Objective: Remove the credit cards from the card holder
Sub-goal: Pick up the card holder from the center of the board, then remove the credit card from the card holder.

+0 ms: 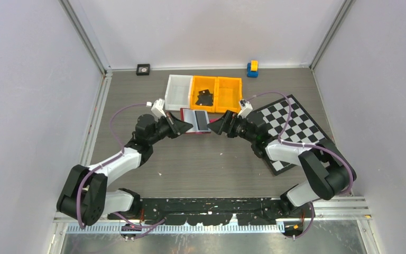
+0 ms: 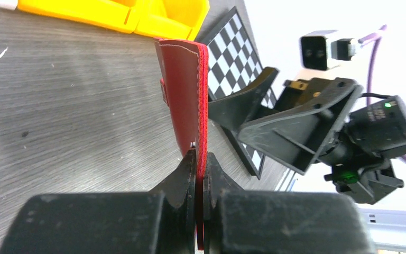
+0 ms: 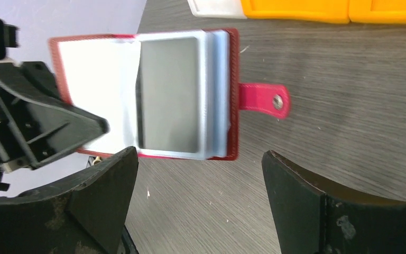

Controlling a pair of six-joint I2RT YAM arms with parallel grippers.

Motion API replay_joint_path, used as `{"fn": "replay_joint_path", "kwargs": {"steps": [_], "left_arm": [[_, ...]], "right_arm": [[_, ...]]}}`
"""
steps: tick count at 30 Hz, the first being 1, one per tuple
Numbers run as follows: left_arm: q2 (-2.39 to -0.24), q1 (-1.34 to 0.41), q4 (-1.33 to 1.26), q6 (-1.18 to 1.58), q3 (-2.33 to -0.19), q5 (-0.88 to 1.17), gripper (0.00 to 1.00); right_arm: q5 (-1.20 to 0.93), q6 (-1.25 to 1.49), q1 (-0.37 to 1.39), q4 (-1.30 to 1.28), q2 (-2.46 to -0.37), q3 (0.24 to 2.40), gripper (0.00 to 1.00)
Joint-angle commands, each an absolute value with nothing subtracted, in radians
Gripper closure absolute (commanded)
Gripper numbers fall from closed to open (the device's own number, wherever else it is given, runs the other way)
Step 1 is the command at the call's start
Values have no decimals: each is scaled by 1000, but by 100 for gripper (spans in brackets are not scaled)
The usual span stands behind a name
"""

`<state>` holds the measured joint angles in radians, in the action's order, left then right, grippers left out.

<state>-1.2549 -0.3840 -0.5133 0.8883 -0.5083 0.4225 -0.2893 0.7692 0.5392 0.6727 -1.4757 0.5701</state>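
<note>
The red card holder (image 1: 196, 121) is held open in the air over the table's middle, between both grippers. My left gripper (image 2: 201, 159) is shut on the edge of its red cover (image 2: 185, 95), which stands on edge in the left wrist view. In the right wrist view the pale bluish inner sleeves (image 3: 217, 95) face me, and a grey card-like rectangle (image 3: 169, 95) shows in the front sleeve. The snap tab (image 3: 261, 99) sticks out to the right. My right gripper (image 3: 200, 156) is open just to the right of the holder, with nothing between its fingers. No credit cards lie loose on the table.
Behind the holder stand a white bin (image 1: 178, 90) and two orange bins (image 1: 217, 92), one holding black pieces (image 1: 205, 97). A chequered board (image 1: 291, 127) lies to the right under the right arm. A blue-and-yellow toy (image 1: 252, 69) and a small black square (image 1: 143, 69) sit by the back wall.
</note>
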Motion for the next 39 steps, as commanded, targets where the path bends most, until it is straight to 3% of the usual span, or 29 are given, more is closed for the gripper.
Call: {"fn": "replay_joint_path", "kwargs": {"steps": [1, 19, 29, 39], "left_arm": [[-1183, -370, -640, 914, -502, 450, 100], [-1241, -370, -891, 1020, -491, 597, 100], [-1255, -370, -828, 985, -497, 574, 100], [-1281, -370, -807, 981, -502, 564, 100]], "right_arm": [[-277, 781, 537, 695, -1493, 595, 8], [-467, 962, 492, 1017, -1563, 562, 8], [-484, 940, 490, 1047, -1517, 542, 31], [-465, 930, 486, 1065, -1486, 517, 44]]}}
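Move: The right hand, wide open, has the open card holder's middle about 6 cm to its left, 3 cm ahead and 1 cm higher. From it the orange tray lies about 12 cm ahead, 1 cm right; the white tray 12 cm ahead, 13 cm left; the black cards 10 cm ahead, 3 cm left, all roughly 12 cm below. The left hand still pinches the holder, whose middle is some 3 cm ahead, 2 cm right and 1 cm above. The left lifts the held card holder 4 cm; the right rises alongside, partly closing around its flap edge. ##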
